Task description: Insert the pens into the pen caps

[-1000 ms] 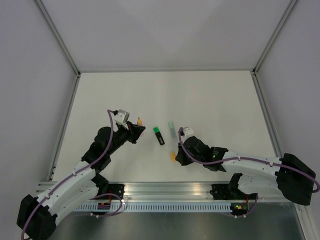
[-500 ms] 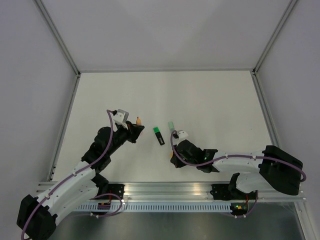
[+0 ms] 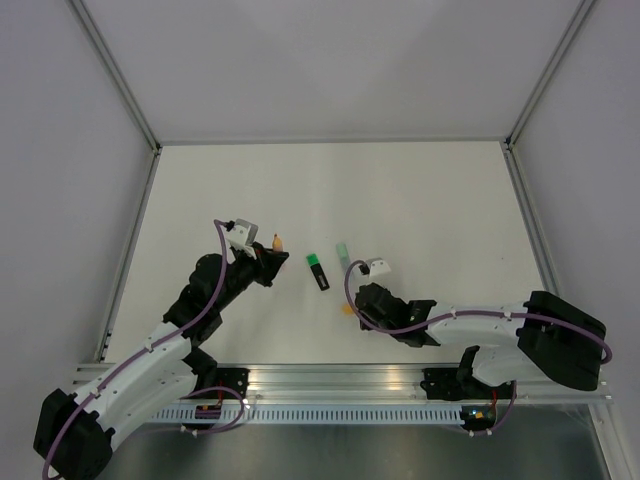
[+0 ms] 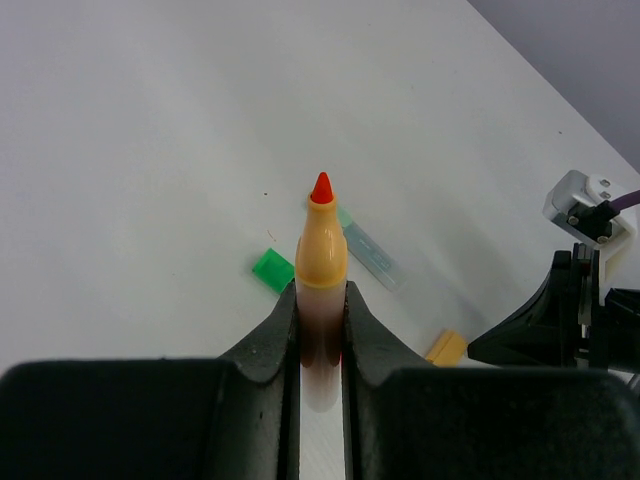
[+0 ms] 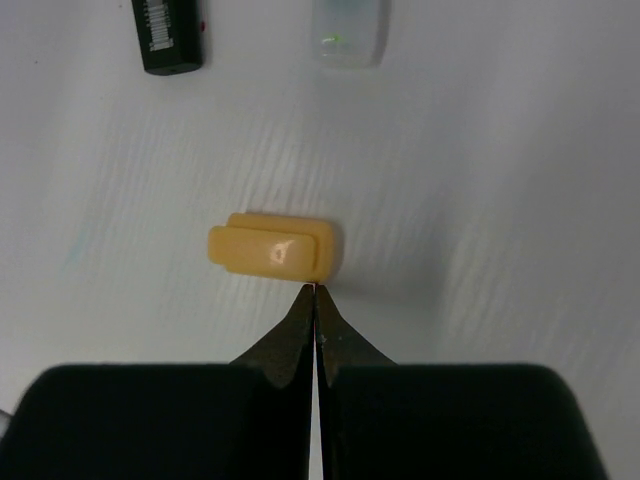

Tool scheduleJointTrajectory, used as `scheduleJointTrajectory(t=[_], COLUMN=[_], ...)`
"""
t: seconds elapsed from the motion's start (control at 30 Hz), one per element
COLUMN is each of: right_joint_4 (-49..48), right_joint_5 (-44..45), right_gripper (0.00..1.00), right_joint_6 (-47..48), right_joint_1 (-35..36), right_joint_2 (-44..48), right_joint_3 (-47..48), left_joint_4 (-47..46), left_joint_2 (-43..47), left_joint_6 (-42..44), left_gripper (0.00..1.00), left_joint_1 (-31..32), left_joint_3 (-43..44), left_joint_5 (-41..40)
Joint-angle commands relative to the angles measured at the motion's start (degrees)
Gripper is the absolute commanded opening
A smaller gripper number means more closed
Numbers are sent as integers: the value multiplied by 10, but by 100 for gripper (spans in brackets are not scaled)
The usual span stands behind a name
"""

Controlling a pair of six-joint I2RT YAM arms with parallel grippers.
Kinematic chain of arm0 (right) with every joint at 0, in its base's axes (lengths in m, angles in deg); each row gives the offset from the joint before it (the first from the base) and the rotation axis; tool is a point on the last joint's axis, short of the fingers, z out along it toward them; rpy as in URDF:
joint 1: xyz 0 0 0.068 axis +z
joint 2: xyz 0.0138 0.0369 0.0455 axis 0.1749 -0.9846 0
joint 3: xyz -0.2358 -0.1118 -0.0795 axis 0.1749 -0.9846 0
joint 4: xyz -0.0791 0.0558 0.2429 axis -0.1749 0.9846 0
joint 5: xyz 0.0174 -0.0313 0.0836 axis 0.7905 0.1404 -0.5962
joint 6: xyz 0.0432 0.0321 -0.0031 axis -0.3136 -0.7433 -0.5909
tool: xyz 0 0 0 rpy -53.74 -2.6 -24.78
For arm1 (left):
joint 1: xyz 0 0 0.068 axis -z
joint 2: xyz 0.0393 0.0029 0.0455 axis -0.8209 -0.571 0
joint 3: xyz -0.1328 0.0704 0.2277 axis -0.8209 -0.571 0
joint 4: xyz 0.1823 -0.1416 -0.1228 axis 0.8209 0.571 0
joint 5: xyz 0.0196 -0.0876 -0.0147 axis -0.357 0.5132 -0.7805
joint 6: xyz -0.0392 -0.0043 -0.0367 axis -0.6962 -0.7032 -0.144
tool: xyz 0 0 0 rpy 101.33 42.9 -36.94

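My left gripper [image 4: 321,300] is shut on the pale pink-orange pen [image 4: 321,250], whose orange tip points away over the table; in the top view this pen [image 3: 276,242] is at centre left. The orange-yellow pen cap [image 5: 272,248] lies flat on its side. My right gripper [image 5: 316,290] is shut and empty, its tips right at the cap's near edge. From above, that cap [image 3: 346,310] sits just left of the right gripper [image 3: 354,312]. The black pen with a green end [image 3: 318,272] lies between the arms.
A pale translucent piece with a green end [image 3: 343,255] lies just right of the black pen and beyond the orange cap. The white table [image 3: 430,200] is walled by grey panels at the back and sides. The arm bases stand along the near rail.
The right arm has folded lower and its gripper has shifted slightly, ending with its tips against the orange-yellow cap. The left arm and its pen have not moved.
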Motion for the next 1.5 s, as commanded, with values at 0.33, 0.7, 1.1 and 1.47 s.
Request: scheduleJointTrajectory(t=[0.33, 0.7, 1.1, 1.47], right_joint_4=[69, 460, 554, 546], right_joint_5=[87, 109, 22, 14], right_gripper=[46, 55, 51, 53], right_joint_6=[-93, -543, -758, -777], right_joint_1=[-1, 0, -2, -1], right_joint_2=[45, -88, -168, -197], right_joint_3=[44, 297, 351, 368], left_joint_4=[-7, 8, 30, 37], left_joint_2=[4, 52, 106, 131], left_joint_6=[17, 18, 18, 17], left_gripper=[2, 2, 2, 2], left_joint_1=[0, 0, 0, 0], left_joint_3=[-1, -9, -18, -22], left_joint_5=[-17, -39, -78, -82])
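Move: The orange pen cap lies right by the shut right fingertips, its middle about 1 cm ahead, 1 cm left and 1 cm below. From the right hand, the black pen is some 9 cm ahead and 7 cm left, and the pale green pen about 12 cm ahead and 2 cm left, both about 1 cm below. From the left hand, which holds the orange pen, the cap is roughly 7 cm back, 11 cm right and 18 cm down. Slip the shut right fingertips off the cap's right end, a centimetre or so right and forward, then open them about halfway while lifting some 6 cm and arcing forward and left over the cap. Turn the wrist about 60 degrees clockwise, tipping the fingers steeper, then sink back and right to hover open close above the cap. Meanwhile ease the left gripper about 3 cm left and 3 cm up, keeping its hold on the orange pen. ##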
